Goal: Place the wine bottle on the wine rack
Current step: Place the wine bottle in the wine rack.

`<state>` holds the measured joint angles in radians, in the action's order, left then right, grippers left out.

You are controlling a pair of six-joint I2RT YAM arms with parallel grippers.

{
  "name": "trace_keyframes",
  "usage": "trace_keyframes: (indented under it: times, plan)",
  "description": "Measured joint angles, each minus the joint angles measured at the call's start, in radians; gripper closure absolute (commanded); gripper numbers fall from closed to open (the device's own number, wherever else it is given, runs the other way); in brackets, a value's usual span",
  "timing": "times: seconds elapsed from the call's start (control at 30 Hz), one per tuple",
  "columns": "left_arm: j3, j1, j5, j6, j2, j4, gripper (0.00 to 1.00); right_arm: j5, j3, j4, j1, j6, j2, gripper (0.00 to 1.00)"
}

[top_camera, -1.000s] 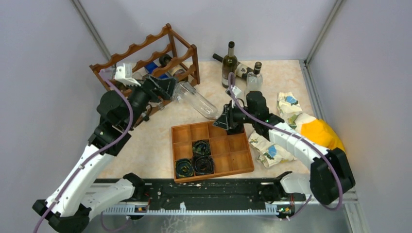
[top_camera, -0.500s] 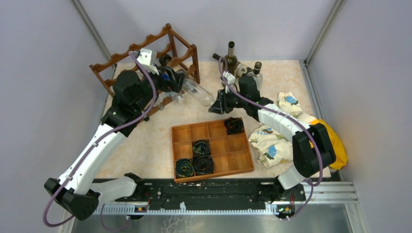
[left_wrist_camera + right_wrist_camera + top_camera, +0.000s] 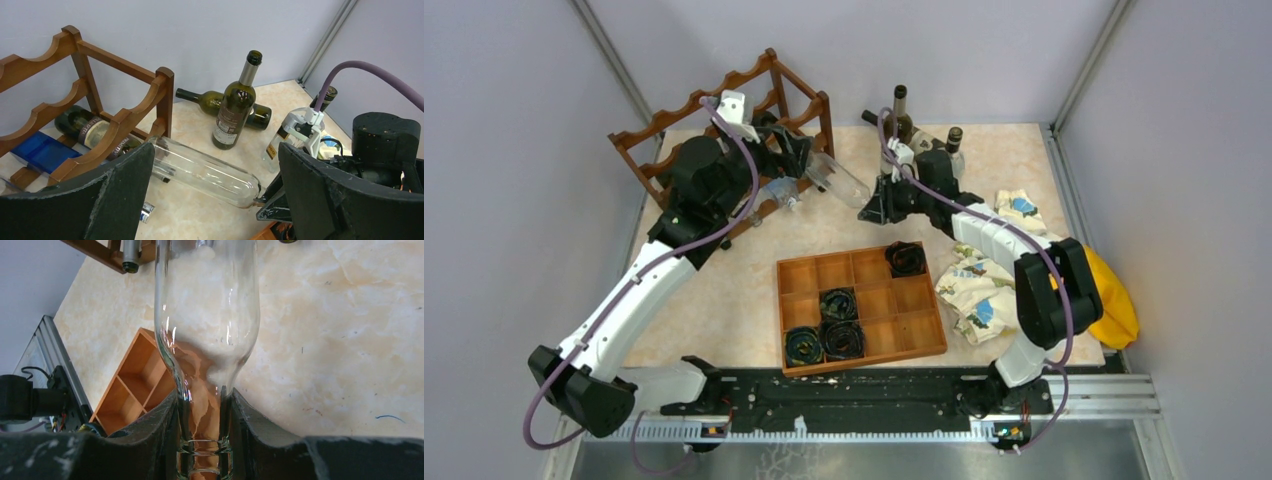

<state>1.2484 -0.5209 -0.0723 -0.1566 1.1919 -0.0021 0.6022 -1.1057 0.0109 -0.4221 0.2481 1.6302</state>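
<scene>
A clear glass wine bottle (image 3: 841,183) (image 3: 205,172) lies nearly level just above the table. Its base end meets the lower right corner of the dark reddish-brown wine rack (image 3: 724,95) (image 3: 125,120). My right gripper (image 3: 879,208) (image 3: 204,405) is shut on the bottle's neck, and the body (image 3: 207,305) stretches away toward the rack. My left gripper (image 3: 799,155) (image 3: 215,150) hangs open above the bottle's rack end, both fingers clear of the glass. A dark labelled bottle (image 3: 87,127) and a blue one (image 3: 42,152) lie in the rack's lower tier.
A dark green bottle (image 3: 897,125) (image 3: 235,112) stands upright at the back, another (image 3: 210,100) lies behind it, and a small clear bottle (image 3: 951,150) stands beside them. An orange-brown compartment tray (image 3: 904,325) holds dark rolls. Patterned cloths (image 3: 979,300) and a yellow item (image 3: 1104,285) lie right.
My right gripper has carried the clear bottle back. My left arm has swung right and back along the rack, still open.
</scene>
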Motion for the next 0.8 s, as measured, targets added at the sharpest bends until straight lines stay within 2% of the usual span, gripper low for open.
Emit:
trace_keyframes:
  times: [0.8]
  plan:
    - [-0.036, 0.002, -0.033, -0.008, -0.031, 0.055, 0.02, -0.01, -0.188, -0.014, 0.006, 0.043, 0.167, 1.0]
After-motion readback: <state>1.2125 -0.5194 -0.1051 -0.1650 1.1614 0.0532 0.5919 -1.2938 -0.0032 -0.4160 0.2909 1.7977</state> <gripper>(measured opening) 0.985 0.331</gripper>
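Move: The clear glass bottle is already held by its neck in the right hand. The rack's upper front rail, near its right end, lies about 17 cm ahead of this hand, 12 cm left and some 5 cm above. Below that rail lies the dark bottle, about 20 cm ahead and 16 cm left of the hand; the standing wine bottle is some 18 cm ahead, 5 cm right. From the left hand, that rail end lies 17 cm ahead, 2 cm left and well below. The clear bottle, still pinched by its neck, is carried base first towards the right-hand end of the rack's upper front rail. The right hand takes it about 5 cm forward and 2 cm left, nearly level, slowly at first and quicker towards the end; the wrist hardly turns and the fingers keep their hold. ##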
